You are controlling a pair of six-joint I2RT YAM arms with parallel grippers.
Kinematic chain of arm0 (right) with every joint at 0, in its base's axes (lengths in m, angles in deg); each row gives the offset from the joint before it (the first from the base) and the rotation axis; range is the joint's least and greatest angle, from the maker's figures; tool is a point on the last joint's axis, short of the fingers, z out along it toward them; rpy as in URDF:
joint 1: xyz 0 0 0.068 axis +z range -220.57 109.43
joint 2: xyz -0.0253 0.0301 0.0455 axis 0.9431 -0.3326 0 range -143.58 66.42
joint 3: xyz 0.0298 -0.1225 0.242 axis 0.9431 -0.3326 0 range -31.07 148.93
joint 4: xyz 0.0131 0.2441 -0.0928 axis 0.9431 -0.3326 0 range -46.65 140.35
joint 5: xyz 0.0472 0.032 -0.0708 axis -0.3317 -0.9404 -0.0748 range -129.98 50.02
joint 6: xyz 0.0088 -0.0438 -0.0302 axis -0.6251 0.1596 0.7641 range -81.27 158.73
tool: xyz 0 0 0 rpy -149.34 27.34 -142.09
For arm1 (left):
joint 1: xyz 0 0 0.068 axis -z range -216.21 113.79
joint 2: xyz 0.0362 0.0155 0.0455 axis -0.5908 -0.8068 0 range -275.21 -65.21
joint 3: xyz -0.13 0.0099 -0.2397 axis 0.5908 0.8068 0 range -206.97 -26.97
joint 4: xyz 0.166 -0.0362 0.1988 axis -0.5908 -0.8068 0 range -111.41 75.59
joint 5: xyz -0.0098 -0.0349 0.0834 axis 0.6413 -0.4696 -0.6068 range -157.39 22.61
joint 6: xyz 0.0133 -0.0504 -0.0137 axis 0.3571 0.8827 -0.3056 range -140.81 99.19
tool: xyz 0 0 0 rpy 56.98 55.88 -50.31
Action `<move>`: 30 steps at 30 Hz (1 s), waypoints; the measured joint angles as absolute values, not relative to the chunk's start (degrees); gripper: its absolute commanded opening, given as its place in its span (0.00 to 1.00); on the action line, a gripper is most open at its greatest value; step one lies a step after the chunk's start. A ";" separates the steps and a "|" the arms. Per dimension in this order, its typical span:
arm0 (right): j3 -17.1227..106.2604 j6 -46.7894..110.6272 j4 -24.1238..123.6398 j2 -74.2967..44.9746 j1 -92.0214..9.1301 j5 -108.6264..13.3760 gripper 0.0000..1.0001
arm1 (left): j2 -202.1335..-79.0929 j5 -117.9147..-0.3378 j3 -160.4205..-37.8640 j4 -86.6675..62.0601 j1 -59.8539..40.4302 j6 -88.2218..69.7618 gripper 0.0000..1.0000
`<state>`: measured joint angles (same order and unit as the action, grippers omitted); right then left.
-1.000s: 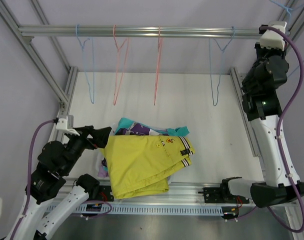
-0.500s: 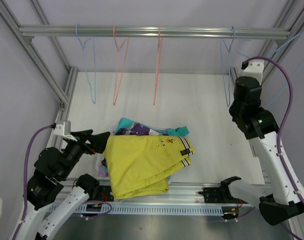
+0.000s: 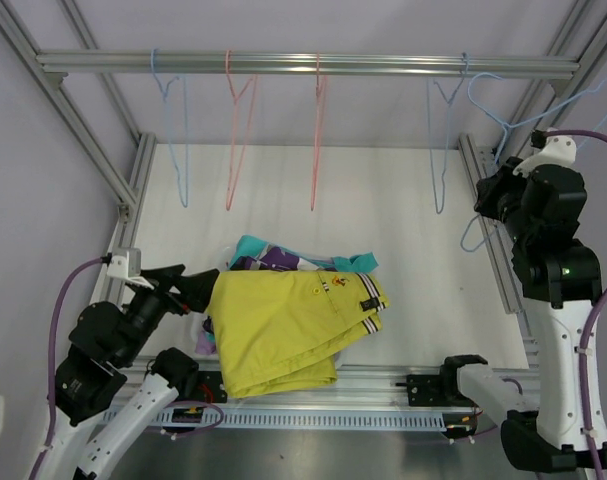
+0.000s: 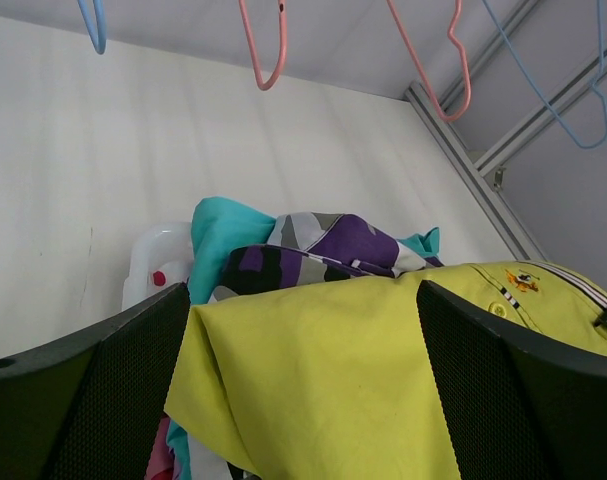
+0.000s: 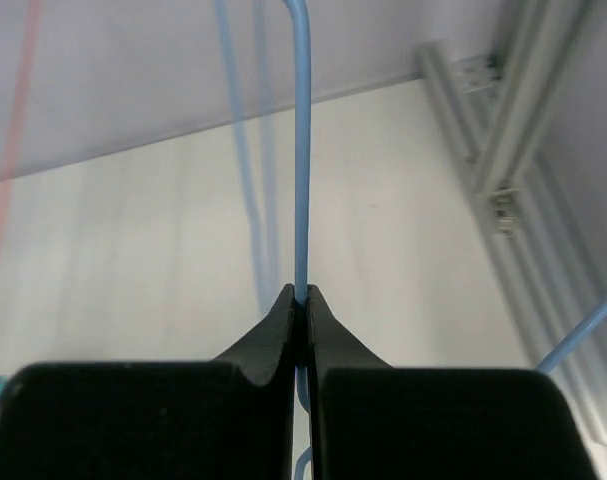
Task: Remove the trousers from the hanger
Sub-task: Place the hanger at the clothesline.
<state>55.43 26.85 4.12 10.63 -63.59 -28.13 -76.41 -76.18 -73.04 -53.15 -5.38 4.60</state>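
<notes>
The trousers lie in a pile on the table, mustard yellow trousers [image 3: 283, 325] [image 4: 363, 380] on top. Teal trousers [image 3: 251, 247] [image 4: 218, 235] and purple camouflage trousers [image 3: 280, 261] [image 4: 328, 245] poke out behind them, with pink and lilac cloth at the left edge [image 3: 205, 335]. My left gripper [image 3: 195, 285] [image 4: 303, 400] is open at the pile's left side, its fingers either side of the yellow cloth and holding nothing. My right gripper [image 3: 493, 197] [image 5: 303, 298] is shut on the wire of a bare light-blue hanger [image 3: 508, 105] [image 5: 301, 150] at the far right, below the rail.
Several bare hangers hang from the top rail [image 3: 383, 66]: blue [image 3: 175, 140], pink [image 3: 239, 130], pink [image 3: 315, 140] and blue [image 3: 441, 150]. Aluminium frame posts [image 3: 488, 230] border the table on both sides. A rail runs along the near edge [image 3: 383, 385].
My right arm has come down and away from the rail's right end, carrying the light-blue hanger. The blue hanger beside it has swung. The left arm has drawn back slightly.
</notes>
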 measured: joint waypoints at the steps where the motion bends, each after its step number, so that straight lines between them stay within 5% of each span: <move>1: 54.89 25.67 5.01 10.63 -65.45 -32.76 0.00 | -76.28 -76.18 -72.91 -53.15 -5.38 4.60 0.99; 16: 42.95 2.02 26.54 8.66 -92.35 -86.79 0.00 | -74.03 -76.23 -71.66 -53.21 -5.38 4.60 0.99; 30: 27.52 -40.33 73.97 7.59 -92.55 -102.20 0.00 | -73.28 -76.60 -70.76 -53.17 -5.38 4.60 1.00</move>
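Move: The right hand is shut on the wire of an empty blue hanger; the free spot on the clothesline it is meant for lies about 16 cm ahead, 4 cm left and 12 cm above. The hanging blue hanger is some 14 cm ahead and 7 cm left, about level; the yellow trousers are about 15 cm back, 43 cm left and 33 cm below. From the idle, open left hand the same spot is roughly 29 cm ahead, 62 cm right and 22 cm up. Keeping its pinch on the hanger wire, the right hand travels about 6 cm left in all, first easing forward and dipping a couple of centimetres, then rising to end about 4 cm above its start, which brings the hanger's hook up to the clothesline just right of the hanging blue hanger. All the while the wrist turns strongly, its left side rolling up by over 50 degrees while it swings some 40 degrees counter-clockwise, so that the fingers end up pointing mostly left instead of forward. ##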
